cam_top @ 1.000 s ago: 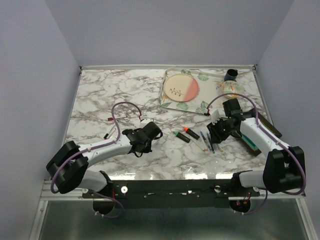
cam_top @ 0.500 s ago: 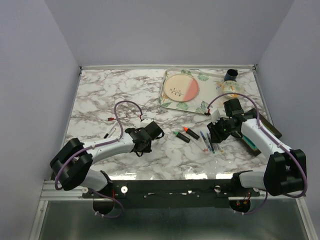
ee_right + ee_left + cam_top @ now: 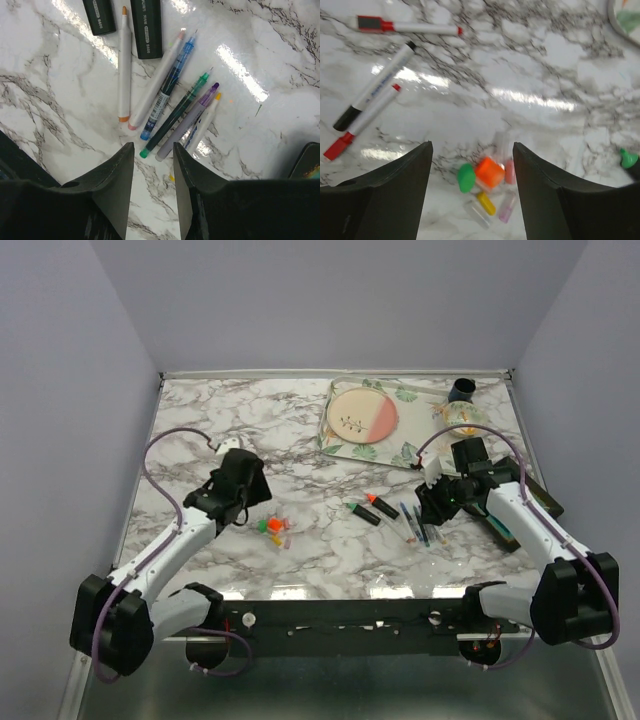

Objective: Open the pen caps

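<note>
Loose pen caps lie in a small pile on the marble: orange, green, yellow, pink and clear. In the top view this pile of pen caps sits just right of my left gripper. The left gripper hangs above them, open, holding nothing. My right gripper hovers open and empty over a fan of thin uncapped pens. Two black highlighter barrels lie beyond them. The right gripper stands beside those pens.
Three white pens with red or black ends lie left of the caps. A round plate on a leaf-patterned tray and a dark cup are at the back right. A dark case lies under the right arm.
My left arm has swung left and lifted, uncovering the pile of caps, and its jaws have opened. The right arm has stayed put.
</note>
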Robot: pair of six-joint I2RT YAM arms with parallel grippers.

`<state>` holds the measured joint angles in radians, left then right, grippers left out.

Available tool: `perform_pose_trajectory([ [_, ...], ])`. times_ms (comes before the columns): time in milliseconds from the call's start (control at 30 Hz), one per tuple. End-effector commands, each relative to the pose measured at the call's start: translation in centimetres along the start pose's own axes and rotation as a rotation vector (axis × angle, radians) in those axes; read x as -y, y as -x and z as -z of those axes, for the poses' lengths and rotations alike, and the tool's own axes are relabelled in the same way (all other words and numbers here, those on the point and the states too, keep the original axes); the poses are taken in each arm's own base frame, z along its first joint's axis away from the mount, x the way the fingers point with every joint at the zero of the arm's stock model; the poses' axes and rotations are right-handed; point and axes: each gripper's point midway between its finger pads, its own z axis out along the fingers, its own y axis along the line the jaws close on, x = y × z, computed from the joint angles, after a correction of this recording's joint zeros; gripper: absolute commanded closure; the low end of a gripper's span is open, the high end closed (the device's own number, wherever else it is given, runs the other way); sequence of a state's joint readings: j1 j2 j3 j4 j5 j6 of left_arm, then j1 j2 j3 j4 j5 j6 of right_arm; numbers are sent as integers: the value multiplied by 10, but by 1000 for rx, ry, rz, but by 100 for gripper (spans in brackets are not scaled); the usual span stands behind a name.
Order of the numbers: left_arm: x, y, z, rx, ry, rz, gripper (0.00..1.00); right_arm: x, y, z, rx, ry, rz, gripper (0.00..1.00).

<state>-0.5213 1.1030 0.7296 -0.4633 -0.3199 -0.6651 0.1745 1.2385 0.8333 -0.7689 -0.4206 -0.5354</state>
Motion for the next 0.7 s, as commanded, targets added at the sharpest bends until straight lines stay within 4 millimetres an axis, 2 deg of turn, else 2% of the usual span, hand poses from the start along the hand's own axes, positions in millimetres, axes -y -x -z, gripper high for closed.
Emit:
perform_pose_trajectory([
  [0, -18, 50, -29, 65, -107, 178, 26, -7, 11, 10, 44, 32, 29, 56],
  [33, -25, 54, -36, 50, -85, 219, 26, -7, 11, 10, 44, 33, 30, 56],
  [67, -25, 69, -38, 58, -74, 258, 26, -8, 12, 10, 47, 35, 31, 56],
  [100, -32, 63, -54, 7, -19, 328, 26, -8, 12, 10, 49, 35, 33, 55],
  [167, -43, 73, -64, -24, 54, 416, 26, -8, 14, 12, 56, 35, 38, 56],
  [200, -54, 64, -78, -68, 133, 443, 26, -9, 13, 12, 55, 37, 35, 56],
  [267, -66, 67, -82, -109, 240, 534, 28, -9, 14, 13, 62, 36, 38, 56],
  [300, -73, 58, -92, -146, 291, 546, 30, -9, 13, 12, 57, 36, 36, 56],
  [400, -90, 60, -98, -151, 393, 616, 31, -9, 14, 12, 60, 38, 41, 56],
  [667, -106, 71, -112, -109, 439, 701, 35, -9, 12, 11, 54, 42, 35, 56],
])
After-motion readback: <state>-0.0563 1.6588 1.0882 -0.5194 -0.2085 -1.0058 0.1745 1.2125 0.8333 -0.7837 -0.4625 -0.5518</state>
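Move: The marker lying crosswise, red with a black-ended cap, has its middle about 11 cm ahead of the left hand, 6 cm to its left and 10 cm below. On its near side lie the black-capped marker, some 6 cm ahead and 9 cm left of the hand, and the red-capped marker, about 3 cm ahead and 9 cm left. The loose orange cap is about 2 cm back and 3 cm right. From the right hand the crosswise marker is some 47 cm left and 15 cm ahead. The left hand swings away from the loose caps, forward and left by about 11 cm each way, towards the crosswise marker, at first almost level and then sinking some 5 cm, with the last stretch going mainly left. On the way the wrist turns nearly 40 degrees counter-clockwise and tips the fingers more steeply down, while they stay open and end low over the marker without visible contact. ##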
